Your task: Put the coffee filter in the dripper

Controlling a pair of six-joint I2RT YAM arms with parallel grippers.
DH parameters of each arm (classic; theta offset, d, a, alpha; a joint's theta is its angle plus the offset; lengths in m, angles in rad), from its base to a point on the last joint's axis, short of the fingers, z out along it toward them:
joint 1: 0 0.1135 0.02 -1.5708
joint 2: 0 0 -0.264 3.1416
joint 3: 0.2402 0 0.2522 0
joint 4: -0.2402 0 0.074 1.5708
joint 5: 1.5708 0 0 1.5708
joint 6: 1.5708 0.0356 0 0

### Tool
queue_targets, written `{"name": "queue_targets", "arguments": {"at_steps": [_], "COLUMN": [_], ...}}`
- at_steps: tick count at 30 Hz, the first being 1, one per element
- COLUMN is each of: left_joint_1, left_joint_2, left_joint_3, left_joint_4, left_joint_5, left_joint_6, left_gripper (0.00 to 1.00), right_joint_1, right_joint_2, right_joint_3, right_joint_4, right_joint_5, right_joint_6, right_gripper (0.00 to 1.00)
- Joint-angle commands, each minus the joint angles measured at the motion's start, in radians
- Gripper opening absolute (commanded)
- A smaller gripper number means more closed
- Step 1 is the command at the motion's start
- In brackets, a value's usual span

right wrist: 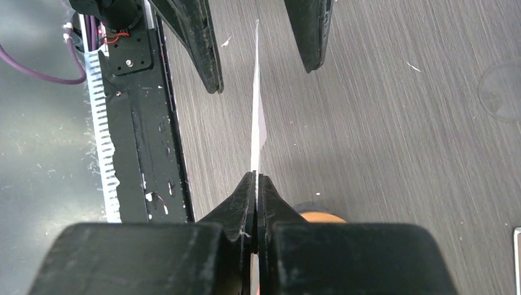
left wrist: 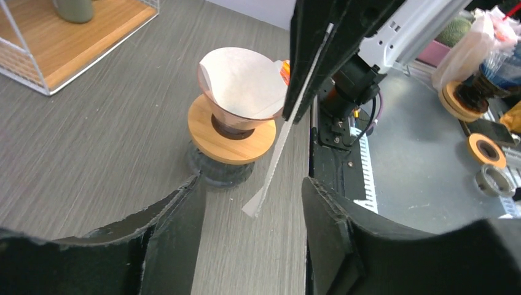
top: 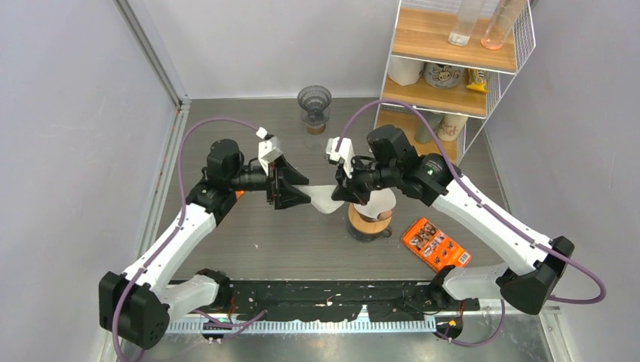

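Observation:
A flat white coffee filter (top: 323, 197) hangs edge-on above the table, pinched at one end by my shut right gripper (top: 337, 192). In the right wrist view the coffee filter (right wrist: 256, 110) sticks straight out from the right gripper (right wrist: 255, 178). My left gripper (left wrist: 252, 184) faces it, open, its fingers on either side of the filter's free corner (left wrist: 255, 206) without touching. The dripper (left wrist: 242, 107), a clear cone on a wooden collar (left wrist: 230, 138) (top: 370, 222) over a glass base, stands just beyond, under the right arm. A white paper filter (left wrist: 242, 83) lines its cone.
A wire-and-wood shelf rack (top: 453, 60) with cups and bottles stands at the back right. A grey glass dripper stand (top: 314, 105) sits at the back centre. An orange packet (top: 435, 243) lies right of the dripper. The black base rail (top: 340, 298) runs along the near edge.

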Motion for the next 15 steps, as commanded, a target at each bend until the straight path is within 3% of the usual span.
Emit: {"name": "queue_targets", "arguments": {"at_steps": [1, 10, 15], "left_joint_1": [-0.018, -0.052, -0.054], "left_joint_2": [-0.008, -0.005, -0.018], "left_joint_3": [0.024, 0.025, 0.024], "left_joint_4": [-0.001, -0.037, -0.066], "left_joint_5": [0.072, 0.039, 0.003], "left_joint_6": [0.022, 0.051, 0.069], "left_gripper": [0.59, 0.34, 0.03], "right_joint_1": [0.008, 0.012, 0.012], "right_joint_2": [0.019, 0.089, 0.105], "right_joint_3": [0.059, 0.152, 0.17], "right_joint_4": [-0.032, -0.081, -0.092], "right_joint_5": [0.024, 0.044, 0.047], "right_joint_6": [-0.084, -0.118, -0.126], "right_gripper": [0.05, 0.05, 0.05]}}
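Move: Just off the left fingertips, between the open pads, the near edge of the coffee filter stands ready; its middle lies about 3 cm to this hand's right and 1 cm back. From the right hand, which already pinches the filter's other side, that middle is some 3 cm to the left and level. The wooden-ringed dripper with its paper stands 9 cm right of the right hand, about 1 cm farther out and 13 cm lower; the grey dripper lies roughly 28 cm ahead of that hand, 5 cm left and 15 cm down. Closing from well open to nearly shut, the left fingers pinch the filter's free edge while that hand draws back about 2 cm and eases a little to its right. The right hand keeps its pinch and goes the other way, nearly 2 cm forward, tilting by some five degrees. ##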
